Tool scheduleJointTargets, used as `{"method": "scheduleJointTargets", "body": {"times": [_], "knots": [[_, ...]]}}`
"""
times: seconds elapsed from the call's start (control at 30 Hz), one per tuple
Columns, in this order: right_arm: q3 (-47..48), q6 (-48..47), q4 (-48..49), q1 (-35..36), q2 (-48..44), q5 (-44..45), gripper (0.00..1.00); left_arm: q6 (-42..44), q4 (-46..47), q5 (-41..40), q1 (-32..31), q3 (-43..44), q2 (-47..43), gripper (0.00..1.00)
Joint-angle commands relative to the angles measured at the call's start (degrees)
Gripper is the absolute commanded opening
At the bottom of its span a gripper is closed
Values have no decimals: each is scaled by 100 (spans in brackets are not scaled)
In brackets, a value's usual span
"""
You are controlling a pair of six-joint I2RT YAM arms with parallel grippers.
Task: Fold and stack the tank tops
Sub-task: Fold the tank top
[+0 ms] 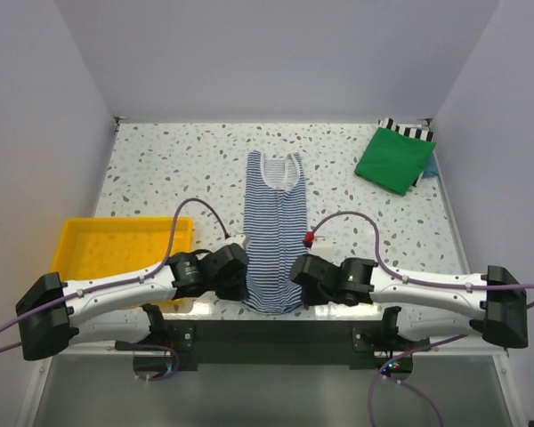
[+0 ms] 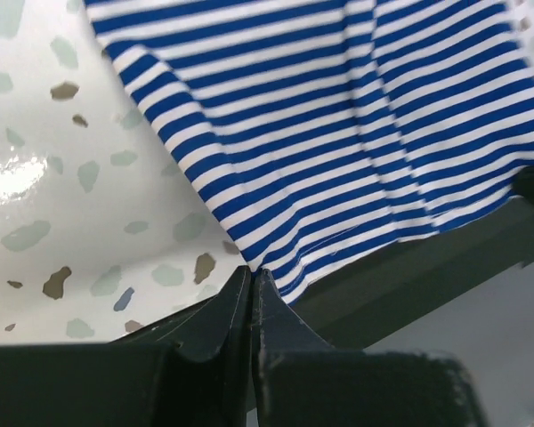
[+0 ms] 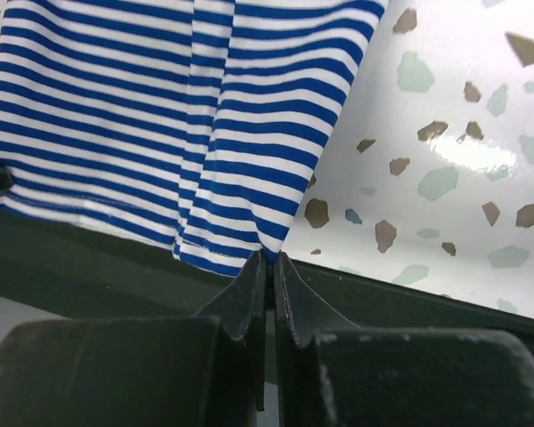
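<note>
The striped tank top [image 1: 274, 227] lies lengthwise in the middle of the table, neck at the far end, hem hanging at the near edge. My left gripper [image 1: 240, 283] is shut on the hem's left corner; in the left wrist view its fingertips [image 2: 252, 271] pinch the striped cloth [image 2: 338, 133]. My right gripper [image 1: 295, 280] is shut on the hem's right corner, and its fingertips [image 3: 269, 256] pinch the striped cloth [image 3: 160, 116] there. A green tank top [image 1: 393, 160] lies folded at the far right.
A yellow tray [image 1: 116, 249] sits at the near left beside my left arm. Under the green top a black-and-white striped cloth [image 1: 409, 130] and a light blue one [image 1: 432, 167] peek out. The table's dark near edge [image 3: 89, 267] runs just below the hem.
</note>
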Motion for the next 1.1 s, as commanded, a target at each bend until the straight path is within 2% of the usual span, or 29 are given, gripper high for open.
{"method": "scheduleJointTargets", "body": {"times": [0.0,0.1,0.23,0.47,0.73,1.07], "knots": [[490,-50,-313,-103,338,561,4,150,-41,-320,206,594,222,0],[728,-322,-182,-402,549,579,3,379,241,-179,769,744,311,0],[983,-980,169,-1182,672,491,2,713,426,-266,1489,1060,504,0],[1826,-1860,785,-1905,1436,553,1,1109,979,-231,2114,1920,1372,0],[2730,-2721,1391,-2976,2464,157,1,1276,1322,-363,2737,2853,2480,0],[4207,-3109,1709,-4041,4160,-440,0,1548,1946,-303,3503,4241,4422,0]]}}
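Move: The striped tank top's shoulder end is where its held hem is being taken. Its left strap lies about 43 cm ahead of the left hand, 1 cm to the right and 5 cm lower; the yellow bin's middle is some 31 cm to that hand's left and 10 cm ahead. The right strap is about 43 cm ahead of the right hand, level sideways and 6 cm lower, with the folded green top roughly 29 cm to the right and 42 cm ahead. The tank top's hem, still pinched at its two corners, is carried by both hands together some 30 cm forward over the body towards the neckline. The left hand arcs up about 6 cm and sinks by half of that, the right stays 3 to 4 cm up; the fingers stay shut and tip forward some 15 degrees, the left turning counter-clockwise, the right clockwise. ##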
